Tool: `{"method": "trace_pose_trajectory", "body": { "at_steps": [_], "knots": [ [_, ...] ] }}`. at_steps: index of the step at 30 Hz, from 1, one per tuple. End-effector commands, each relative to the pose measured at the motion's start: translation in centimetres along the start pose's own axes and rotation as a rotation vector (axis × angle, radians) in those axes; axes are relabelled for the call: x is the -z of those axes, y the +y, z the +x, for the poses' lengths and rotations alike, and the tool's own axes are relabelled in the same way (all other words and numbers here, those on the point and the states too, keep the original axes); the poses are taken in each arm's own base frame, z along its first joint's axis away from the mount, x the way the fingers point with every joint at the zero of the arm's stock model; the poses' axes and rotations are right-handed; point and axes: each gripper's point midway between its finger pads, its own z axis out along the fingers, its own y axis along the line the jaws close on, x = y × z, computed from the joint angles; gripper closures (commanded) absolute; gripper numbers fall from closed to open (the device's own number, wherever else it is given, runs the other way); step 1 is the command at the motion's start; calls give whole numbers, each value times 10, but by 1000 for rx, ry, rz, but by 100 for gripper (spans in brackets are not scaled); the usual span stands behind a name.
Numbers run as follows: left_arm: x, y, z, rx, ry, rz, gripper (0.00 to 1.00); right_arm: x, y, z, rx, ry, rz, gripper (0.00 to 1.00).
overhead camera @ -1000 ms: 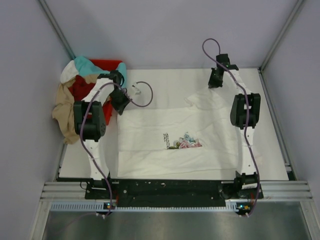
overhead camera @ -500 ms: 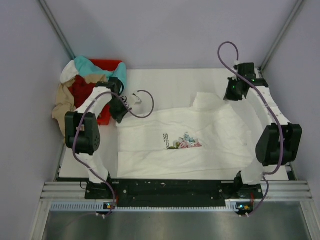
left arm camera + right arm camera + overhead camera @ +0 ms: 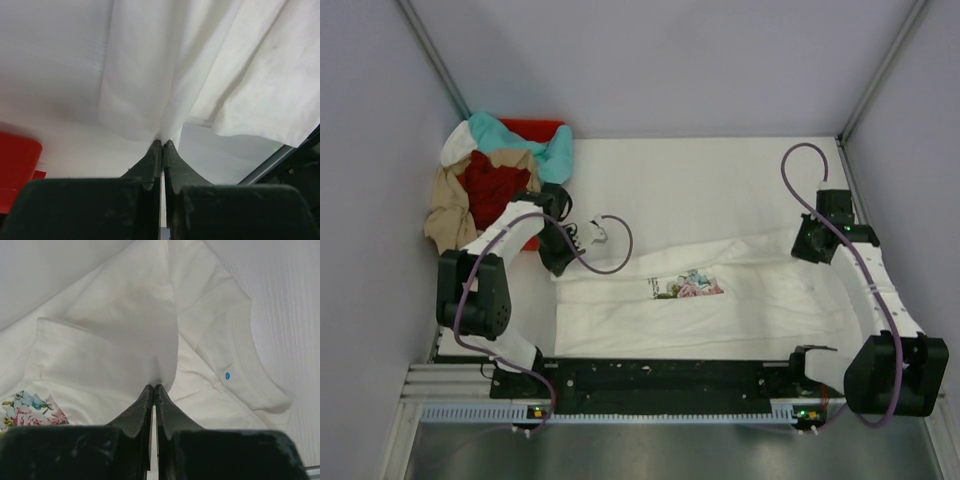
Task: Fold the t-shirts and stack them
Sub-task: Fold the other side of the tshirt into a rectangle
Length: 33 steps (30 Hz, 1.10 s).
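The white t-shirt with the flower print lies across the near half of the table, its far edge doubled toward me. My left gripper is shut on its far left edge, and the pinched cloth shows in the left wrist view. My right gripper is shut on its far right edge, and the pinched fold shows in the right wrist view, beside the collar. Teal, dark red, tan and cream t-shirts are heaped at the far left.
A red bin holds the heap at the far left corner, and the tan cloth hangs over its left side. The metal rail runs along the table's near edge. Grey walls close the sides and back.
Both grippers have pulled the white shirt's far edge toward the near side, folding it over itself. The right arm swung nearer and further right; the left moved slightly nearer.
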Motion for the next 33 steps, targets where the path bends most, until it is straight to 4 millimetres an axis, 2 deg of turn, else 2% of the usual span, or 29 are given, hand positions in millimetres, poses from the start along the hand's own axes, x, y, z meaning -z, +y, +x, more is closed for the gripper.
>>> {"method": "trace_pose_trajectory", "body": {
  "at_steps": [1, 6, 10, 14, 18, 21, 25, 29, 30, 33],
  "knots": [
    [11, 6, -7, -60, -23, -57, 100, 6, -3, -6, -40, -46, 7, 100],
    [24, 23, -13, -79, -27, -129, 100, 17, -7, -10, -53, -64, 16, 100],
    [46, 44, -24, -84, -48, -236, 100, 30, -11, -17, -46, -84, 40, 100],
    [59, 47, -30, -101, -71, -268, 100, 42, -18, -15, -38, -84, 67, 100],
    [51, 32, -23, -109, -63, -208, 100, 43, -13, -4, -63, -49, 38, 100],
    [29, 9, -10, -119, -37, -115, 100, 35, -8, 5, -71, 26, 23, 100],
    [9, -11, 3, -132, 10, -47, 100, 27, -5, 33, -98, 178, 23, 100],
    [-4, -16, 16, -133, 65, -20, 100, 17, -20, 76, -128, 312, 99, 100],
    [-6, -16, 19, -133, 82, -17, 100, 15, -22, 82, -136, 330, 108, 100],
    [-13, -13, 22, -139, 119, -7, 100, 12, -27, 81, -147, 332, 147, 100]
  ]
}}
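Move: The t-shirt's near folded strip, over which the far side is being brought, is centred about 14 cm back, 2 cm right and 4 cm below the left hand at its hem end. At its other end it lies some 12 cm straight back and 9 cm below the right hand. The flower print is about 34 cm right and 3 cm back of the left hand; the collar is roughly 9 cm right and 5 cm back of the right hand. The red basket stands some 22 cm ahead and 9 cm left of the left hand. The t-shirt's far side stays pinched in both shut grippers and is drawn back over the near strip. The left hand first swings forward and up by over 4 cm, tilting its fingers forward, then returns back and down past its start. The right hand eases back while lifting slightly, then sinks, ending about 6 cm nearer the base, its fingers tipped some 15 degrees closer to straight down. ##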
